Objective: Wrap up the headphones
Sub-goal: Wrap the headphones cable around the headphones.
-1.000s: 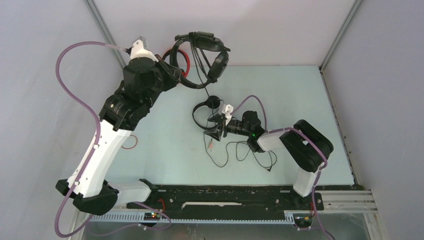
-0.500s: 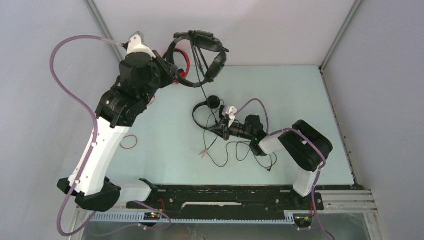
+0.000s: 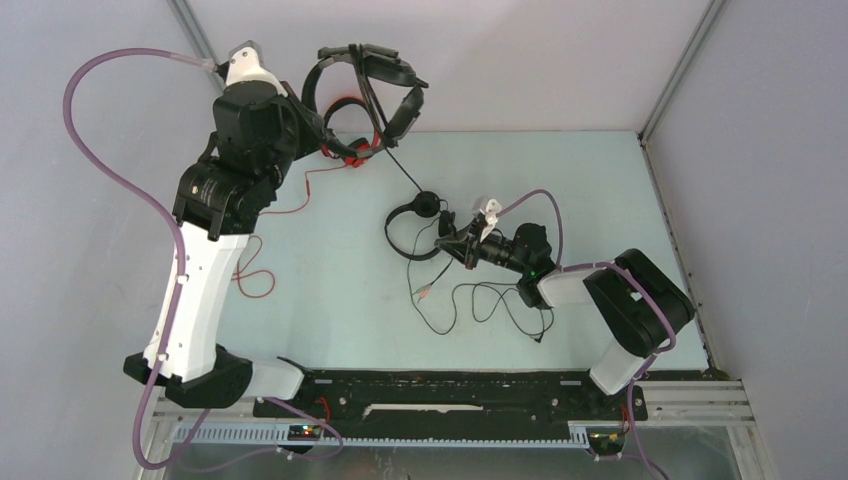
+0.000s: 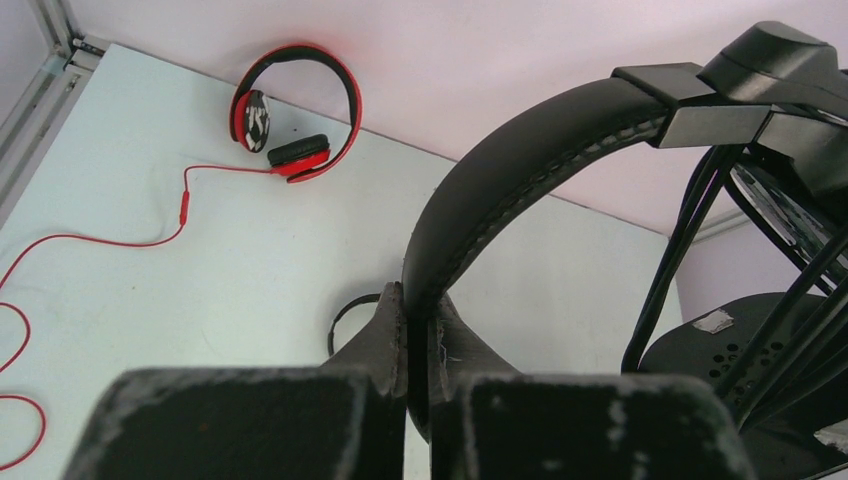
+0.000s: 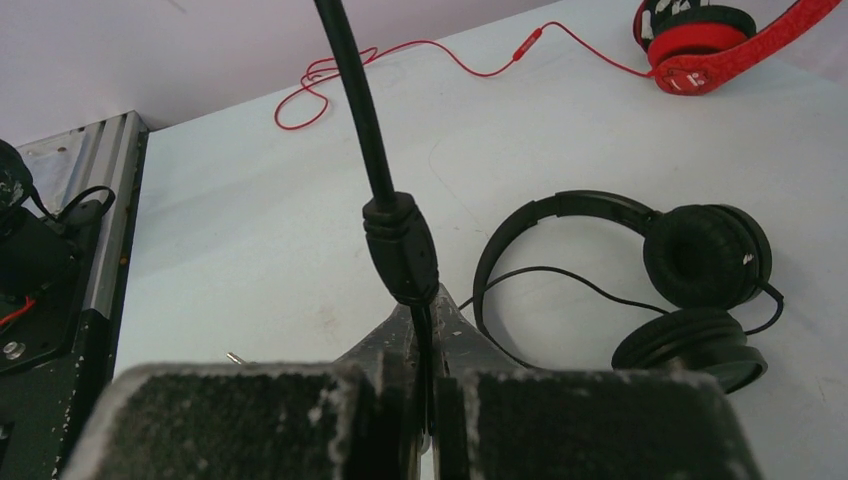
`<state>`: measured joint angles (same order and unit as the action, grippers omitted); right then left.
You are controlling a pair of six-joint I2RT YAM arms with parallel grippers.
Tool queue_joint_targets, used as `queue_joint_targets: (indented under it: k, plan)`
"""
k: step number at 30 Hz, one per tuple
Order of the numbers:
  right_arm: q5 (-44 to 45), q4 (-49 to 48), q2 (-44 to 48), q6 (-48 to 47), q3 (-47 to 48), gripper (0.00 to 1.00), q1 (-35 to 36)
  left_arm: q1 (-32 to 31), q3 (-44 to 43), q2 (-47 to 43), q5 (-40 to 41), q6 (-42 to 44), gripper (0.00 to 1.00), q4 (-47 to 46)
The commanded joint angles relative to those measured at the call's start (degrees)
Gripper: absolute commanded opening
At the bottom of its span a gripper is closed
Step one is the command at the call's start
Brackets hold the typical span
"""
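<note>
A black headset [image 3: 368, 72] hangs raised at the back, my left gripper [image 4: 418, 305] shut on its headband [image 4: 520, 170]. Its thin black cable [image 3: 410, 185] runs taut down to my right gripper [image 3: 447, 243]. In the right wrist view that gripper [image 5: 425, 300] is shut on the cable just below a thick collar [image 5: 400, 240]. A second black headset [image 5: 700, 260] lies flat on the table beside the right gripper, its headband [image 3: 395, 228] toward the left. The red headset [image 3: 345, 150] lies against the back wall, its red cable [image 4: 100, 235] trailing left.
Loose black cable [image 3: 470, 305] loops on the table in front of the right gripper, ending in a plug [image 3: 540, 338]. The red cable [image 3: 255, 275] curls near the left arm. White walls close the back and sides; a black rail [image 3: 450, 400] lines the near edge.
My right gripper has shut on the black cable and drawn back right. The left arm swung left and up with the black headset, pulling the cable taut and uncovering the red headset.
</note>
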<state>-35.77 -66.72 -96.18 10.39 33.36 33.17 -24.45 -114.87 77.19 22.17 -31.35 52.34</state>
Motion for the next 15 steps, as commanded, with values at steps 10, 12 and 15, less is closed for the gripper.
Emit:
queue_joint_targets:
  k: [10, 12, 15]
  plan:
    - [2.04, 12.4, 3.98, 9.46, 2.99, 0.0, -8.4, 1.49, -0.48, -2.86, -22.49, 11.51, 0.0, 3.2]
    - [2.14, 18.99, 4.96, 9.23, 5.55, 0.0, -9.69, 1.5, 4.02, -4.33, -28.61, 14.84, 0.0, 2.69]
    - [1.18, 28.17, 6.51, 9.52, 10.18, 0.0, -11.5, 1.43, 11.01, -6.66, -35.6, 18.72, 0.0, 1.27]
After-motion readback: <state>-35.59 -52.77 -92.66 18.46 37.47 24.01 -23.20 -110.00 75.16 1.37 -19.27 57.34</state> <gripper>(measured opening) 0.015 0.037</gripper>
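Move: The black headphones in the left hand have their middle about 5 cm ahead, 7 cm right and 3 cm above that hand; the cable splitter at the right fingers is some 20 cm right, 3 cm back and 28 cm below it. From the right hand the held headphones are around 13 cm left, 8 cm ahead and 34 cm up, while the table headphones lie roughly 7 cm ahead, 6 cm left and 13 cm down. The held headphones are brought down, right and back by the left hand, about 7 cm in all, turning clockwise some 20 degrees towards the cable end. Still pinching the cable just below its splitter, the right hand swings forward and to the right in equal parts, roughly 7 cm, rolling a little; both grips stay shut. ##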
